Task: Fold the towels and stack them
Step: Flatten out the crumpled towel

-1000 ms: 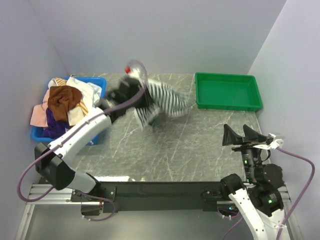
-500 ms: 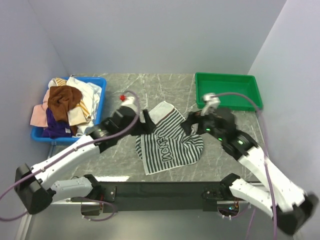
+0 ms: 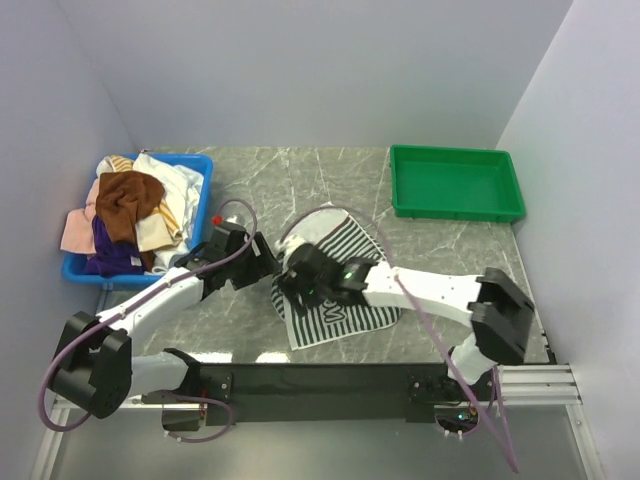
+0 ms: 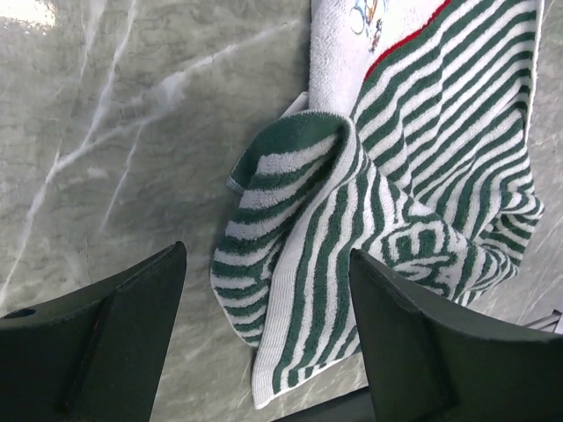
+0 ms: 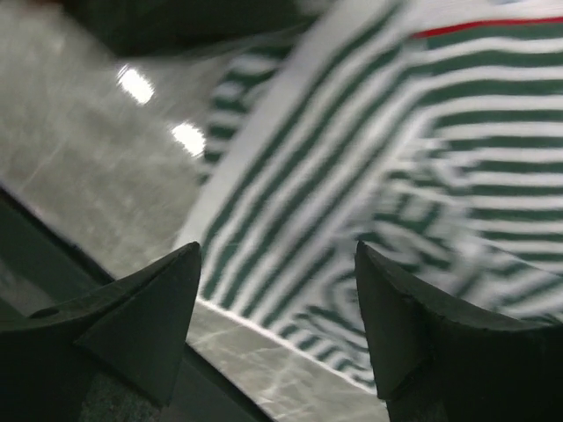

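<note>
A dark-green-and-white striped towel (image 3: pixel 340 320) with lettering lies spread on the marble table, its left edge folded over itself (image 4: pixel 290 167). My left gripper (image 3: pixel 264 262) hovers open at that left edge, fingers either side of the towel's front corner (image 4: pixel 268 387) and nothing held. My right gripper (image 3: pixel 288 290) is open too, low over the towel's front left part (image 5: pixel 352 176), which looks blurred there. More towels, brown (image 3: pixel 125 195), white, pink and purple, are heaped in the blue bin (image 3: pixel 200 160).
A green tray (image 3: pixel 458 214) stands at the back right. The blue bin sits at the far left against the wall. The table's dark front edge (image 5: pixel 106 290) runs just below the right gripper. Both arms crowd together over the towel's left side.
The left gripper has let go of the striped towel, which now lies on the table, and has drawn back left. The right arm has swung in from the right across the towel.
</note>
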Available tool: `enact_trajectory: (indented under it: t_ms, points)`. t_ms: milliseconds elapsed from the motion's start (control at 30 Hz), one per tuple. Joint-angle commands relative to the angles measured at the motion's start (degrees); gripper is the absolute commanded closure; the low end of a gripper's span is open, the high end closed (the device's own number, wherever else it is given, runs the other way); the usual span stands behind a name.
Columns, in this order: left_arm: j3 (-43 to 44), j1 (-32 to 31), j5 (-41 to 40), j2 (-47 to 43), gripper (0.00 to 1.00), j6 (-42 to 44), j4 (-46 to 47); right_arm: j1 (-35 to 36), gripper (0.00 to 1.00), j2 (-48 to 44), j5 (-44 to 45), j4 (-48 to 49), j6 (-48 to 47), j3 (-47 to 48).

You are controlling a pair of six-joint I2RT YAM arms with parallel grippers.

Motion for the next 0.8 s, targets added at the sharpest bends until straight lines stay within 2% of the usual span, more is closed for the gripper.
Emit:
enact_trajectory:
  t_ms: [0, 233, 533, 767]
  points:
    - [-0.3, 1.1, 1.0, 0.3, 0.2, -1.0, 4.6, 5.1, 0.25, 2.8, 1.7, -1.3, -0.2, 2.8]
    - [-2.4, 4.4, 0.2, 1.0, 0.21, -1.7, 5.3, 9.5, 0.33, 7.9, -3.2, -1.3, -2.6, 1.7]
    - [-3.1, 5.1, -0.6, 0.6, 0.21, -2.0, 4.9, 10.2, 0.46, 11.4, -7.0, 0.2, -2.9, 1.6]
    - [-3.2, 5.2, -1.1, 0.4, 0.21, -2.2, 4.6, 10.6, 0.44, 13.3, -9.9, -0.6, -2.9, 2.4]
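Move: The right hand goes for the striped towel's near-left corner, about 9 cm back, 2 cm left and 10 cm below it. The towel's folded left edge lies about 3 cm ahead and 4 cm left of that hand, 10 cm down; the table's near edge is some 12 cm straight back. From the left hand, the same corner lies about 15 cm back, 7 cm right and 7 cm lower. No clear touch: the right hand sweeps about 9 cm back towards its base and 8 cm down, drifting slightly left, to come close over the towel's near-left corner. It turns some 15 degrees counter-clockwise and tilts a little as its fingers partly close. The open left hand eases about 3 cm, mainly left and slightly down, then waits over the table beside the folded edge. ##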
